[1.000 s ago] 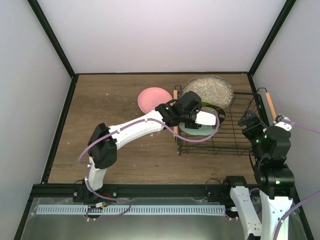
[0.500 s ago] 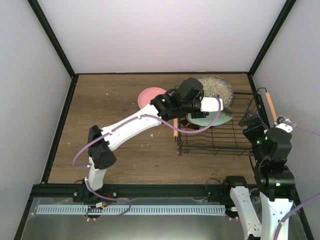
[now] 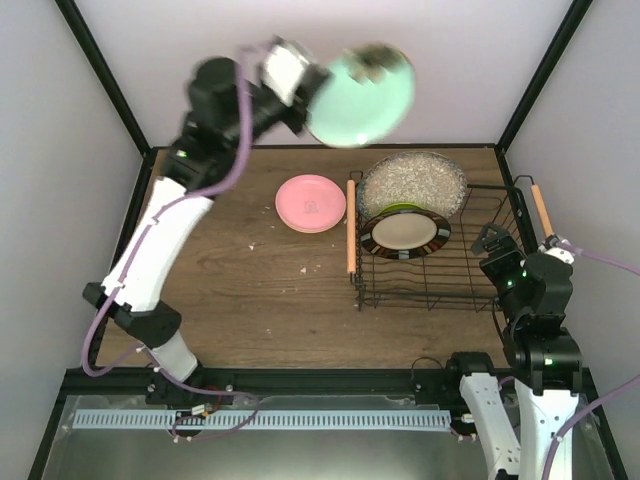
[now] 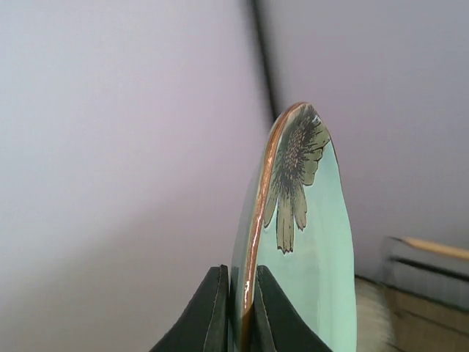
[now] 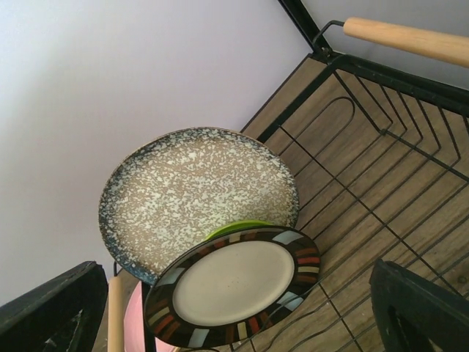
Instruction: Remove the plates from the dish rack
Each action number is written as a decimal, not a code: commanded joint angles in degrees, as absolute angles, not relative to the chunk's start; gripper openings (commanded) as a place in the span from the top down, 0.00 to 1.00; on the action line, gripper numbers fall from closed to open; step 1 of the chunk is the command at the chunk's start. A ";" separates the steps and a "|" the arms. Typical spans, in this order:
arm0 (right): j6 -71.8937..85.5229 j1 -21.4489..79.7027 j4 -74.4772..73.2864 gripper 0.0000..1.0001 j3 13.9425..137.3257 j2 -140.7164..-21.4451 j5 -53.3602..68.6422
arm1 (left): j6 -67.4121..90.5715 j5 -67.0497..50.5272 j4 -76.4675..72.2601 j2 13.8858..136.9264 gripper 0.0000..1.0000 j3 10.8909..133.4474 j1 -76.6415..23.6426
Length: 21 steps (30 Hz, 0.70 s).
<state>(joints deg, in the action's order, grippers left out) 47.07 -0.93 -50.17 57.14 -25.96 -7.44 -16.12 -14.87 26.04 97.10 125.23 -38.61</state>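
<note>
My left gripper [image 3: 297, 80] is raised high over the back of the table, shut on the rim of the mint plate with a flower [image 3: 360, 95]. In the left wrist view its fingers pinch that plate [image 4: 315, 242] edge-on. The dish rack [image 3: 480, 290] stands at the right. In it lean the large speckled grey plate [image 3: 413, 183], a sliver of the lime green plate [image 3: 400, 209] and the cream plate with a dark rim [image 3: 405, 233]. A pink plate [image 3: 311, 202] lies flat on the table left of the rack. My right gripper [image 3: 497, 240] hangs open over the rack's right side, facing the cream plate [image 5: 234, 293].
The rack's wooden handles run along its left side [image 3: 350, 235] and right side [image 3: 541, 210]. Grey walls with black corner posts [image 3: 105, 90] close in the table. Bare wood table [image 3: 220, 270] stretches left of the rack.
The left arm has lifted the mint plate out of the rack and swung it up and left, high above the table's back. The right arm has barely moved.
</note>
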 commanded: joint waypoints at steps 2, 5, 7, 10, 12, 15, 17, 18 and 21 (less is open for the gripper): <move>47.25 -0.35 -45.86 0.00 55.95 -27.58 -5.80 | 9.01 -19.53 21.53 96.56 0.96 126.63 -15.81; 47.23 -0.35 -44.08 0.00 55.07 -28.69 -4.66 | 20.18 -26.56 22.94 98.87 0.96 121.78 -1.96; 47.10 -0.35 -42.94 0.00 54.62 -29.39 -4.00 | 25.85 -31.31 22.18 99.89 0.96 115.81 3.87; 46.69 -0.35 -41.86 0.00 54.54 -30.40 -3.41 | 30.01 -35.74 20.47 101.00 0.96 106.78 8.95; 46.35 -0.35 -41.47 0.00 54.66 -30.85 -3.34 | 29.26 -36.31 20.20 101.42 0.96 101.13 10.05; 45.88 -0.35 -41.47 0.00 55.04 -31.19 -3.34 | 28.57 -36.73 19.10 102.40 0.96 93.92 10.47; 45.63 -0.35 -41.77 0.00 55.31 -31.20 -3.59 | 28.83 -37.07 18.68 104.18 0.96 90.75 10.81; 45.46 -0.35 -41.97 0.00 55.55 -31.20 -3.72 | 29.27 -37.55 18.45 105.25 0.96 89.62 11.12; 44.93 -0.35 -42.92 0.00 56.26 -31.20 -4.40 | 31.24 -38.61 17.20 108.70 0.96 87.35 12.10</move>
<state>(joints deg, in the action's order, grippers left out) 46.24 -0.93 -42.92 54.17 -31.27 -3.60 26.20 -31.33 26.13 108.60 87.11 11.25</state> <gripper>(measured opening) 0.998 0.067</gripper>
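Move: The left gripper holds the mint plate high up. The bare spot it is bound for lies about 19 cm ahead, 24 cm to the left and 54 cm below; the pink plate is about 20 cm ahead, 3 cm left and just as low. Some 23 cm to the right, 4 cm ahead and 47 cm down stands the dark-rimmed plate in the rack. From the right hand the bare spot is roughly 35 cm ahead, 59 cm left and 32 cm below. Swing the left gripper fast to the left and forward at full height, keeping the mint plate's rim pinched, then bring it steeply down, almost 40 cm in all, towards the bare table left of the pink plate. Meanwhile turn the wrist about 90 degrees so the fingers tip down and point more forward. Ease the open right hand forward a few centimetres, touching nothing. ##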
